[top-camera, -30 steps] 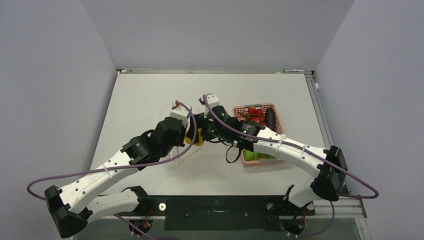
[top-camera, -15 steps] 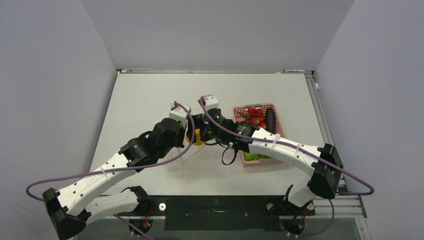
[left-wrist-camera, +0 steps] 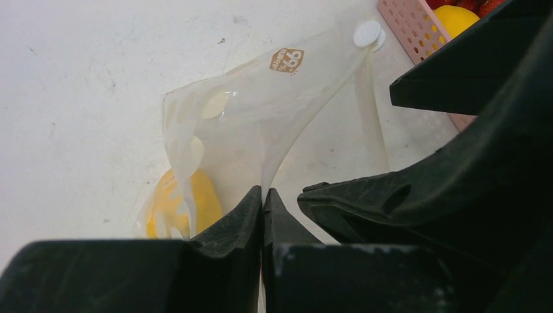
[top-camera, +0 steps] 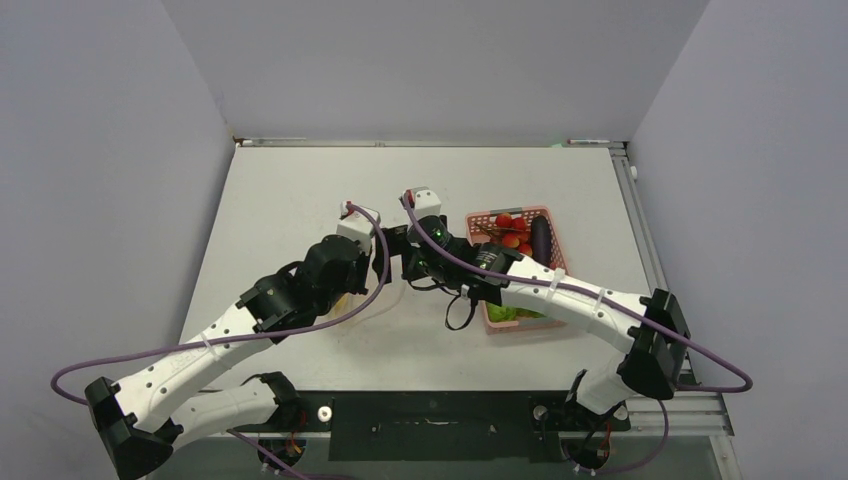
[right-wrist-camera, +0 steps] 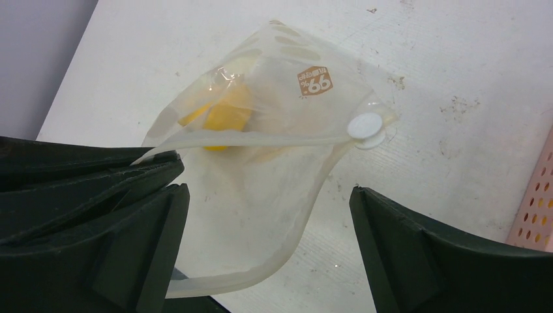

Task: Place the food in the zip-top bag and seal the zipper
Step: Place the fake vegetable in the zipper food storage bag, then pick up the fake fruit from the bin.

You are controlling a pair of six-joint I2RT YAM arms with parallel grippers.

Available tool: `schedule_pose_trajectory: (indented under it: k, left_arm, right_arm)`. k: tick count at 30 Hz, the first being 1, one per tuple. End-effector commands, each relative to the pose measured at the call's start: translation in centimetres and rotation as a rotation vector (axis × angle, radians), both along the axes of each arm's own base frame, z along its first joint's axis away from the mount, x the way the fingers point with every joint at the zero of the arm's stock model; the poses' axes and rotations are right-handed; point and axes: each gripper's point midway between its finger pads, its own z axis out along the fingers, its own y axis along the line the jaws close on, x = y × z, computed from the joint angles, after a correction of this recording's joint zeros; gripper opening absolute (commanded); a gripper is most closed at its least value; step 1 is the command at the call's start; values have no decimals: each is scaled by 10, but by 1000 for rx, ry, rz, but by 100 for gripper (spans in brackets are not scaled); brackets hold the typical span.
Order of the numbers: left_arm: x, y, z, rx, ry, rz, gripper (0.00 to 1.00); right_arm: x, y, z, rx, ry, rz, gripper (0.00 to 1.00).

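Note:
The clear zip-top bag [right-wrist-camera: 280, 189] hangs with its mouth open. My left gripper [left-wrist-camera: 263, 193] is shut on one edge of that mouth. A yellow piece of food [right-wrist-camera: 225, 114] lies inside the bag, also visible in the left wrist view as a yellow piece [left-wrist-camera: 176, 205]. The zipper [right-wrist-camera: 261, 139] runs as a whitish strip across the mouth to a white button [right-wrist-camera: 366, 126]. My right gripper [right-wrist-camera: 267, 228] stands open just above the mouth, with nothing between its fingers. From above, both grippers meet mid-table, left gripper [top-camera: 378, 262] beside right gripper [top-camera: 398, 268], and they hide most of the bag.
A pink basket [top-camera: 480, 215] stands right of the grippers, under the right forearm. It holds red pieces [top-camera: 510, 228], a dark elongated piece [top-camera: 540, 238] and green leafy food [top-camera: 510, 312]. Its corner [left-wrist-camera: 417, 26] lies close beside the bag.
My right gripper has opened wide. The yellow piece that showed between the two grippers from above no longer shows there. The left gripper keeps its grip on the bag.

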Motion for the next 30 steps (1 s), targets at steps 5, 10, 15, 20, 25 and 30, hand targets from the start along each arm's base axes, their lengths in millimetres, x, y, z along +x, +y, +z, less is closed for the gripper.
schedule_pose_trajectory:
  k: [5,10,15,20,25,30]
  left_arm:
    - [6,-7,16,-74,-40,7,0]
    - [7,-6,16,-75,-40,13,0]
    - [8,-6,15,-76,-40,15,0]
    - [9,-6,14,-72,-35,16,0]
    - [10,-6,12,-69,-33,17,0]
    - [10,-6,12,-67,-31,20,0]
  right_arm:
    - [3,-25,53,65,-103,-72,100]
    - [2,-51,60,42,-129,-132,100]
    - [5,-85,65,25,-149,-210,100]
    - [9,-122,65,-17,-156,-294,98]
    - [16,-162,52,-90,-120,-392,96]
    - [16,-200,37,-194,-93,-485,95]
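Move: From the right hand, the lemon in the basket, the likely next pick, lies about 21 cm right, 8 cm ahead and 18 cm below. The strawberries are some 8 cm beyond the lemon and 7 cm right of it; the cabbage is about 11 cm nearer and 2 cm right of it. The pepper, already in the bag, lies roughly 9 cm left of the right hand and 1 cm back. From the left hand, the lemon is about 25 cm right, 8 cm ahead. Lift the right gripper, still wide open, about 6 cm up and clear of the bag's mouth, swinging it some 16 cm to the right towards the basket, easing slightly forward and dipping 2 cm at the end as the wrist turns about 25 degrees clockwise. Hold the left gripper in place, still pinching the bag's edge. ##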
